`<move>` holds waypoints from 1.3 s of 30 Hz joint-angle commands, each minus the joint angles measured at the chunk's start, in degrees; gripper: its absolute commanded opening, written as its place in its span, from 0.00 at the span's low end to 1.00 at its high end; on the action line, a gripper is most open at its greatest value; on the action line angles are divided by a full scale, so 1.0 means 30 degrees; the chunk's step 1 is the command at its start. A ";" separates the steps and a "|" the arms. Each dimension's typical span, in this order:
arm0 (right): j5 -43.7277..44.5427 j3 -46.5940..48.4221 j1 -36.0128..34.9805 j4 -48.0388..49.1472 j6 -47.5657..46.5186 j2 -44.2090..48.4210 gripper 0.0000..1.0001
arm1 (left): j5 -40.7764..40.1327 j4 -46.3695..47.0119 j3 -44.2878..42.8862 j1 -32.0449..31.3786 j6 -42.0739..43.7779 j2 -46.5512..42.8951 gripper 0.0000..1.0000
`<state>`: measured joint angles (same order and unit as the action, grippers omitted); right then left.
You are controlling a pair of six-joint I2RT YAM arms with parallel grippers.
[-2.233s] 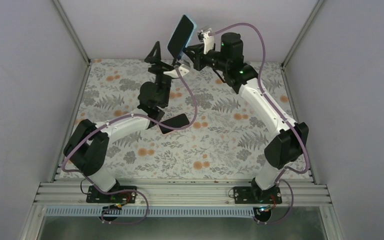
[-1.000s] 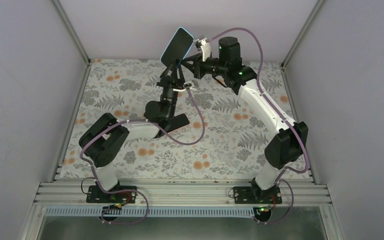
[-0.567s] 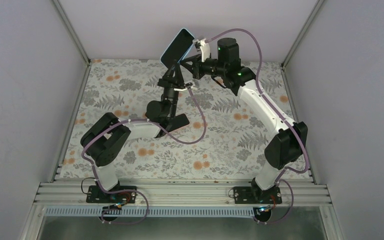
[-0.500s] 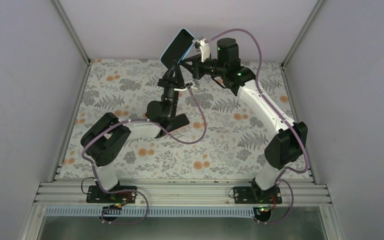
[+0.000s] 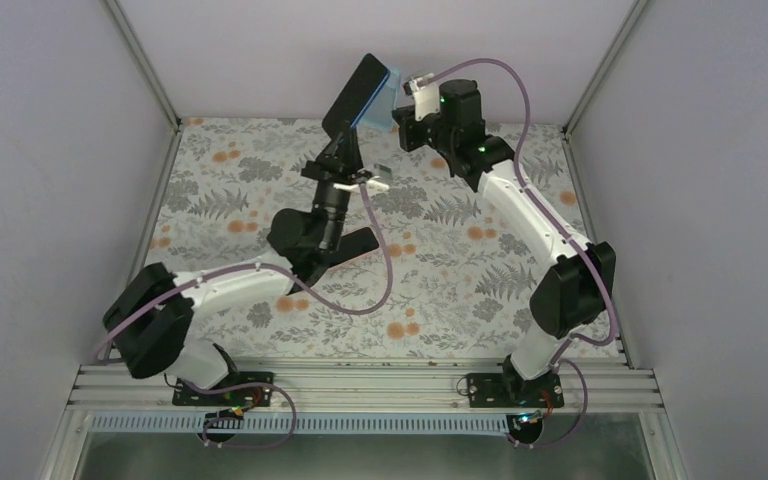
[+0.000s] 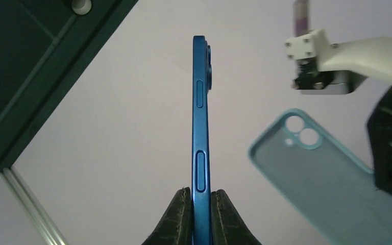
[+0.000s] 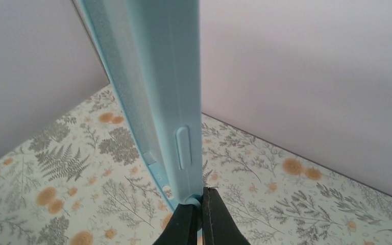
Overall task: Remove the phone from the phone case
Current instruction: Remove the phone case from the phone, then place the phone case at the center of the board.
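Observation:
The blue phone (image 6: 200,117) stands edge-on and bare in the left wrist view, its lower end pinched in my shut left gripper (image 6: 200,204). From above, the phone (image 5: 358,92) shows as a dark slab held high over the back of the table by the left gripper (image 5: 345,140). Just to its right hangs the empty light-blue phone case (image 5: 390,92), a small gap apart from the phone. The case (image 6: 326,189) shows its hollow inside and camera holes. My right gripper (image 7: 200,204) is shut on the lower edge of the case (image 7: 158,76).
A floral cloth (image 5: 460,280) covers the table, with pale walls on three sides and a metal rail (image 5: 360,385) at the near edge. A dark flat object (image 5: 357,243) lies on the cloth, partly under the left arm.
The left gripper closed on the phone while it sat in the case. Phone and case have since come apart, the phone going left and up, and the left arm has shifted left.

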<state>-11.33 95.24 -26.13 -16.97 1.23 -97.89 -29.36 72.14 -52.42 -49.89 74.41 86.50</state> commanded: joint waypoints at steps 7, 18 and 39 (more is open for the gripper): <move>-0.5441 -0.0114 0.2056 -0.5762 -0.3926 -0.0929 0.03 | -0.0618 -0.0071 0.7207 0.1035 0.1976 -0.3284 0.02; -0.5560 -0.4212 0.2256 -1.0912 -0.7249 -0.3933 0.04 | -0.1615 -0.0264 1.3380 0.4383 0.2669 -0.3453 0.02; -0.2212 -0.2765 0.4138 -1.3506 -0.7763 -0.5847 0.43 | -0.0698 -0.3377 1.4494 0.5317 0.1957 0.0817 0.07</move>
<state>-20.03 84.53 -15.49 -54.08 -20.01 -117.64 -33.95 69.71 -8.40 -34.13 84.12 92.25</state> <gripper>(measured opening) 0.386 0.084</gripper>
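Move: The left hand holds the phone, just out of its case; its place is bare table some 41 cm below, about 15 cm left and 5 cm ahead. The pink-edged phone lies almost under that hand, 41 cm down, 1 cm ahead and left. The right hand's blue phone case goes to table 33 cm below, 10 cm back and 4 cm right; the pink-edged phone is 12 cm back and 10 cm left of that hand. Both hands part and sink: the left keeps its pinch on the phone, going some 34 cm down and 16 cm left while the wrist rolls and tips until its upward-slanting fingers point nearly level forward. The right lowers the phone case about 31 cm, drawing back and right as its fingers tip down some 55 degrees, then opens, lets go and slides off rightward. ##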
